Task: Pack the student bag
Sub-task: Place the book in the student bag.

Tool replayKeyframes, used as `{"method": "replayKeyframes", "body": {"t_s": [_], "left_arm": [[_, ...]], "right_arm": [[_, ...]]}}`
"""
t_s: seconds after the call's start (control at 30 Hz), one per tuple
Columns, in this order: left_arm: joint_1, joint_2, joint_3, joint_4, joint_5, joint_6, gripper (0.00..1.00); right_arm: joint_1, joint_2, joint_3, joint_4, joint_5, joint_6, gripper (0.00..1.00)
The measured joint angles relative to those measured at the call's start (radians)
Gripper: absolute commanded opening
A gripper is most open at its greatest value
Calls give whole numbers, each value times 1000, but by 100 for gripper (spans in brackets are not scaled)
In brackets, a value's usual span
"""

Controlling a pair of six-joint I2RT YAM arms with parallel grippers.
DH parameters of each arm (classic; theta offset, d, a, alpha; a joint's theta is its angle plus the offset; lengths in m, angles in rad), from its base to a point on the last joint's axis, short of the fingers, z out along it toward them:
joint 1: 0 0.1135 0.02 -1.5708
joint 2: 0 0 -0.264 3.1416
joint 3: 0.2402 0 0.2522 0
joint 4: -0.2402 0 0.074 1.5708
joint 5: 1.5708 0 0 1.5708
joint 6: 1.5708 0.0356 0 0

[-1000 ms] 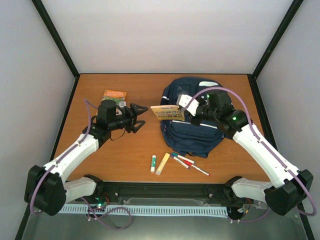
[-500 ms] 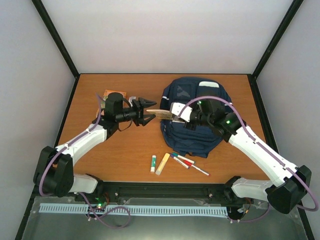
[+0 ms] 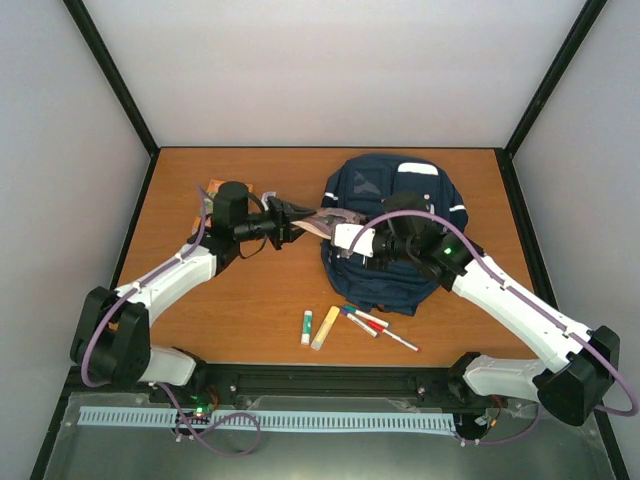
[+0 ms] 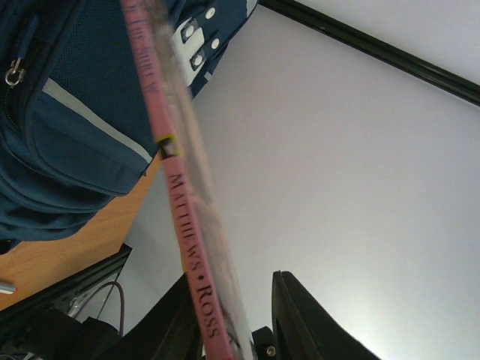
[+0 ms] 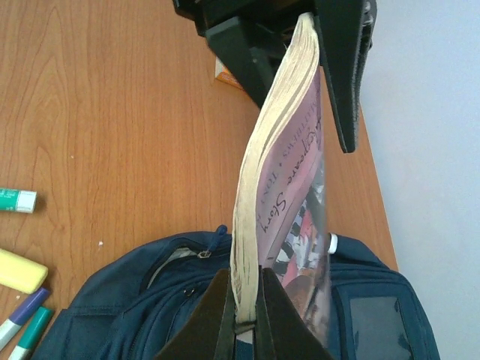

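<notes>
The student bag (image 3: 395, 185), navy with white stripes, lies at the table's centre right; it also shows in the wrist views (image 4: 67, 135) (image 5: 150, 315). A thin paperback book (image 3: 318, 222) with a pink spine (image 4: 176, 187) hangs edge-up above the bag's left side. My right gripper (image 3: 340, 238) is shut on the book's page edge (image 5: 241, 281). My left gripper (image 3: 292, 215) stands open around the book's other end (image 4: 231, 277). One finger lies against the spine, and the other finger (image 4: 300, 315) stands a little apart from the cover.
A second book (image 3: 215, 188), orange and green, lies behind the left arm. In front of the bag lie a glue stick (image 3: 307, 327), a yellow stick (image 3: 325, 327) and several markers (image 3: 375, 325). Black frame posts and grey walls bound the table.
My left gripper swung right onto the book's free end and its jaws narrowed around it. My right arm carried the book left and turned it edge-up.
</notes>
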Motion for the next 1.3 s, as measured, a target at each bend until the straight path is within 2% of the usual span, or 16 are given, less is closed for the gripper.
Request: {"method": "replayKeyframes", "body": {"t_s": [0.07, 0.23, 0.3, 0.4, 0.53, 0.63, 0.87, 1.07, 1.17, 1.3], "left_arm": [[-1, 3, 0, 1, 3, 0, 17], [-3, 11, 0, 5, 5, 3, 2], [-3, 12, 0, 9, 3, 17, 1], [-3, 12, 4, 2, 3, 49, 1], [-3, 12, 37, -68, -2, 148, 1], [-3, 7, 85, -172, -17, 291, 1], [-3, -32, 126, -437, -71, 659, 1], [-3, -94, 66, -562, -96, 848, 1], [-3, -144, 20, -621, -95, 929, 1], [-3, -227, -31, -679, -84, 998, 1]], "right_arm": [[5, -1, -8, 0, 5, -10, 4], [8, -4, -24, -9, 9, -44, 30], [10, -10, -41, -23, 5, -56, 41], [11, -29, -71, -60, 5, -51, 49], [11, -88, -135, -114, 6, -37, 50], [-5, -147, -184, -149, 3, -13, 51], [-230, -240, -248, -206, -104, 49, 57], [-379, -179, -272, -212, -159, 90, 66], [-395, -131, -282, -207, -157, 97, 69], [-395, -99, -301, -201, -145, 82, 69]]}}
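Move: The book is stretched level between the two hands: its middle lies about 8 cm to the left hand's right and level with it ahead; from the right hand it is some 6 cm ahead and 6 cm left. The bag's middle is roughly 16 cm ahead, 12 cm right and 21 cm below the right hand. From the left hand, the glue stick lies about 17 cm back, 1 cm right, the yellow highlighter 17 cm back, 6 cm right, both 24 cm below. The book, still pinched by the right fingers, is taken by the left ones closing on its other end; the right fingers then open and pull off it, sinking about 12 cm and swinging as far right over the bag's near end, spreading wider. Only after the release does the left hand, keeping its pinch, roll some 45 degrees with its tips dipping, and draw the book back, down and a little left, away from the bag. ##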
